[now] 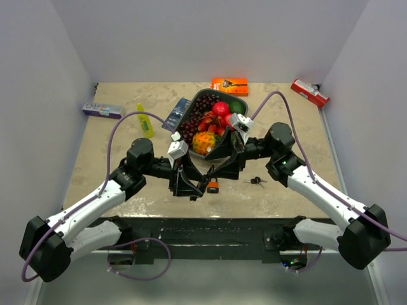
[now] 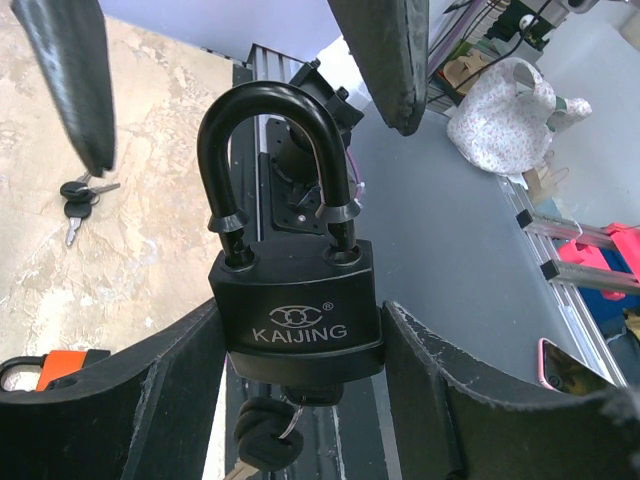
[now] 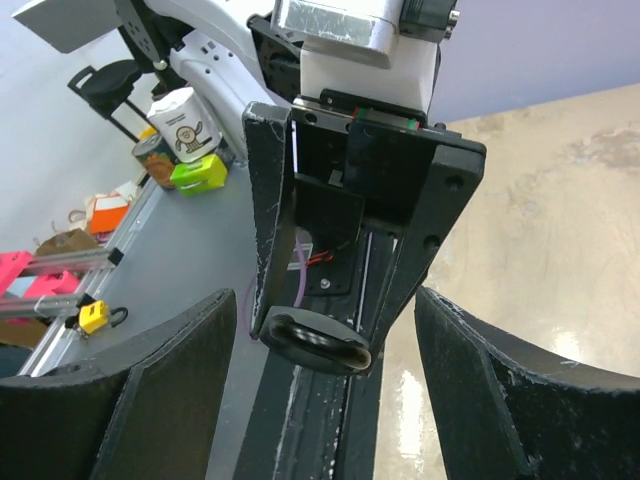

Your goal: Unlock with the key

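Observation:
A black KAIJING padlock (image 2: pixel 295 300) stands upright with my left gripper (image 2: pixel 300 330) shut on its body. Both legs of its shackle (image 2: pixel 270 110) sit in the body. A black-headed key (image 2: pixel 318 398) is in the keyhole underneath, and a second key (image 2: pixel 265 442) hangs from its ring. My right gripper (image 3: pixel 325 300) is open and faces the shackle's top (image 3: pixel 315 345). Its fingers (image 2: pixel 390 60) stand either side of the shackle without touching it. In the top view the left gripper (image 1: pixel 191 183) and the right gripper (image 1: pixel 217 169) meet at the table's near middle.
A spare bunch of keys (image 1: pixel 255 181) lies on the table right of the grippers. A small orange padlock (image 1: pixel 213 185) sits just below them. Behind are a dark fruit tray (image 1: pixel 186 109), a yellow bottle (image 1: pixel 145 121), an orange box (image 1: pixel 229 85), a red box (image 1: pixel 310 93) and a blue-white box (image 1: pixel 102 110).

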{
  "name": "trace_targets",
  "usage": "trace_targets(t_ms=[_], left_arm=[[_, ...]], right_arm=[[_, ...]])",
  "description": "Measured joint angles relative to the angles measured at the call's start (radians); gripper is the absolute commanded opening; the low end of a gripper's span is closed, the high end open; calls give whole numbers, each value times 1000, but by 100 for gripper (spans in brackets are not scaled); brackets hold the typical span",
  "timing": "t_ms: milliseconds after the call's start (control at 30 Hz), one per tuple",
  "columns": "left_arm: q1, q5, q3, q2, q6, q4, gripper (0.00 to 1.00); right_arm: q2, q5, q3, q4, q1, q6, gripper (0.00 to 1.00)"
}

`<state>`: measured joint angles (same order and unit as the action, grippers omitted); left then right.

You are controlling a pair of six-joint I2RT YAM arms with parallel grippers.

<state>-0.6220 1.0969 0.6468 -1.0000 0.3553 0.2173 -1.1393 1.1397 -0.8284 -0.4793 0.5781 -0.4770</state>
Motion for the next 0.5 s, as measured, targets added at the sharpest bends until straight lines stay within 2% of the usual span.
trace_targets(t_ms=[167,467,500], left_arm=[[0,0,0,0,0,2,0],[0,1,0,0,0,4,0],[0,1,0,0,0,4,0]], right_arm=[[2,5,26,0,6,-3,70],[0,4,38,-18,18,-28,39],[0,5,38,-18,18,-29,32]])
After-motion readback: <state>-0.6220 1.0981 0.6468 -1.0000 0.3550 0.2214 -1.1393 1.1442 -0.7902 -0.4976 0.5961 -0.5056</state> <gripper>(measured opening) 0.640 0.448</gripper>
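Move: The left hand holds the black padlock, its shackle sticking out about 5 cm to the right of that hand's point. From the right hand the shackle already lies almost between the open fingers, about 1 cm back, 1 cm left and 1 cm below. The orange padlock lies on the table some 7 cm ahead of the right hand, 1 cm right and 22 cm below; the loose keys, about 8 cm ahead, 17 cm right and 23 cm below. Easing about 1.5 cm down and back, the right hand closes its fingers onto the left-held black padlock's shackle. ##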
